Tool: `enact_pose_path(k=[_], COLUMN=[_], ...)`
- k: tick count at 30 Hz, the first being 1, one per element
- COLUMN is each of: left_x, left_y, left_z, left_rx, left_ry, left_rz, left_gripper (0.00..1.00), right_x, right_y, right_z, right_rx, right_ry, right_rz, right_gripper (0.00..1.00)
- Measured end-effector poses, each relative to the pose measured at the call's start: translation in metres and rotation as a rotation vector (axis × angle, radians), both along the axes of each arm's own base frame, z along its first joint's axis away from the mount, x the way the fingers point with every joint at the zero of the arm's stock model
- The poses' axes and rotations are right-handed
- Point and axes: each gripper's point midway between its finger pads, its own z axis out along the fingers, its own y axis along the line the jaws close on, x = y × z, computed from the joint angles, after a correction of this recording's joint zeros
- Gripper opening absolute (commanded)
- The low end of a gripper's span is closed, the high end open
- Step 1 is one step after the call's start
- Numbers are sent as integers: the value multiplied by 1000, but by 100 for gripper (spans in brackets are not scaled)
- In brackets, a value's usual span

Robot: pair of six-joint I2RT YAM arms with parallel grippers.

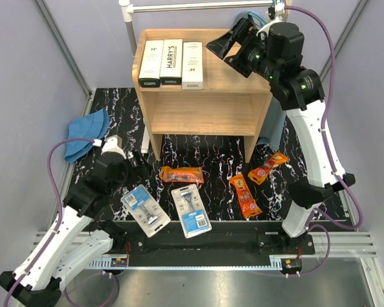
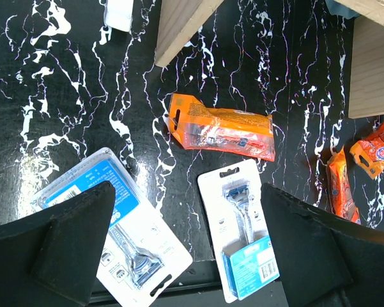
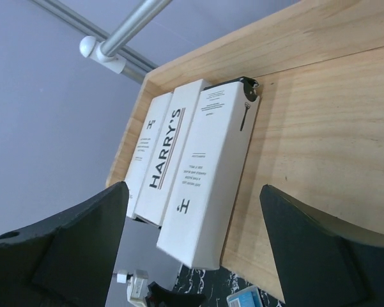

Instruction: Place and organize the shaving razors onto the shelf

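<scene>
Three long white razor boxes (image 1: pixel 171 62) lie side by side on the left of the top of the wooden shelf (image 1: pixel 230 80). My right gripper (image 1: pixel 229 43) hovers open just to their right. Through its wrist camera the nearest box (image 3: pixel 207 173) shows below the right gripper (image 3: pixel 193 190), with nothing between the jaws. On the mat lie two blister cards (image 1: pixel 145 210) (image 1: pixel 191 210) and three orange pouches (image 1: pixel 182 174) (image 1: pixel 245 195) (image 1: pixel 268 166). My left gripper (image 1: pixel 136 162) (image 2: pixel 186 192) hangs open above the cards (image 2: pixel 140 249) (image 2: pixel 243 236), holding nothing.
A blue cloth hat (image 1: pixel 86 134) lies at the mat's left edge. A metal rail (image 1: pixel 198 6) runs behind the shelf, and its white post (image 1: pixel 126 25) stands at the shelf's left rear. The shelf's lower tier (image 1: pixel 201 121) holds nothing. The shelf legs (image 2: pixel 179 25) stand just beyond the pouch (image 2: pixel 220 131).
</scene>
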Motion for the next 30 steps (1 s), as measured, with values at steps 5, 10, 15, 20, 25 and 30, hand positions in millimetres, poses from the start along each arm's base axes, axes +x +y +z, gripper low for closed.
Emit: enact_pose_path(k=[5,10,15,20,25,30], left_x=[-1,-2,-5,-8,-12,-19], left_y=[-3,-10,-21,-33,-57,-82], left_z=[-1,-13,-42,-65,-82,-101], left_rx=[-7,-9,-4,2,9,30], left_ry=[10,49,145,239,303,372], left_rz=[-14,-47,-90,-116,-172,-229], left_gripper=[99,99,98,98,96,95], right_x=[-21,-53,-102,-154,-185,-201], right_y=[-5,-14,-36,-59,-72,-80], right_z=[17,-4,-50,-98,-147,-204], right_rx=[12,-20,-53,-55,-54,-75], right_ry=[-44,-3,70,130,205,321], right_rz=[36,75,97,111,109,98], right_gripper=[95,94,94,94,94,93])
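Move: From the left hand, the middle carded razor lies about 13 cm right, 6 cm back and 19 cm below; the left carded razor is 4 cm left and 6 cm back, the crosswise orange bag 10 cm right and 7 cm ahead, both at table height. The right hand, above the shelf, has the near orange bag about 20 cm back, 9 cm right and 50 cm below, the far orange bag 10 cm back and 16 cm right, equally low, and the third white box 8 cm left, 1 cm ahead, 7 cm below. Leaving the shelf top, the empty right hand lifts slightly, then swings back and down some 20 cm each and 8 cm right towards the near orange bag, tipping its fingers down. The left hand sinks about 10 cm and goes 8 cm right towards the middle carded razor, pitching down some 20 degrees and turning a little clockwise. Both stay open and touch nothing. ##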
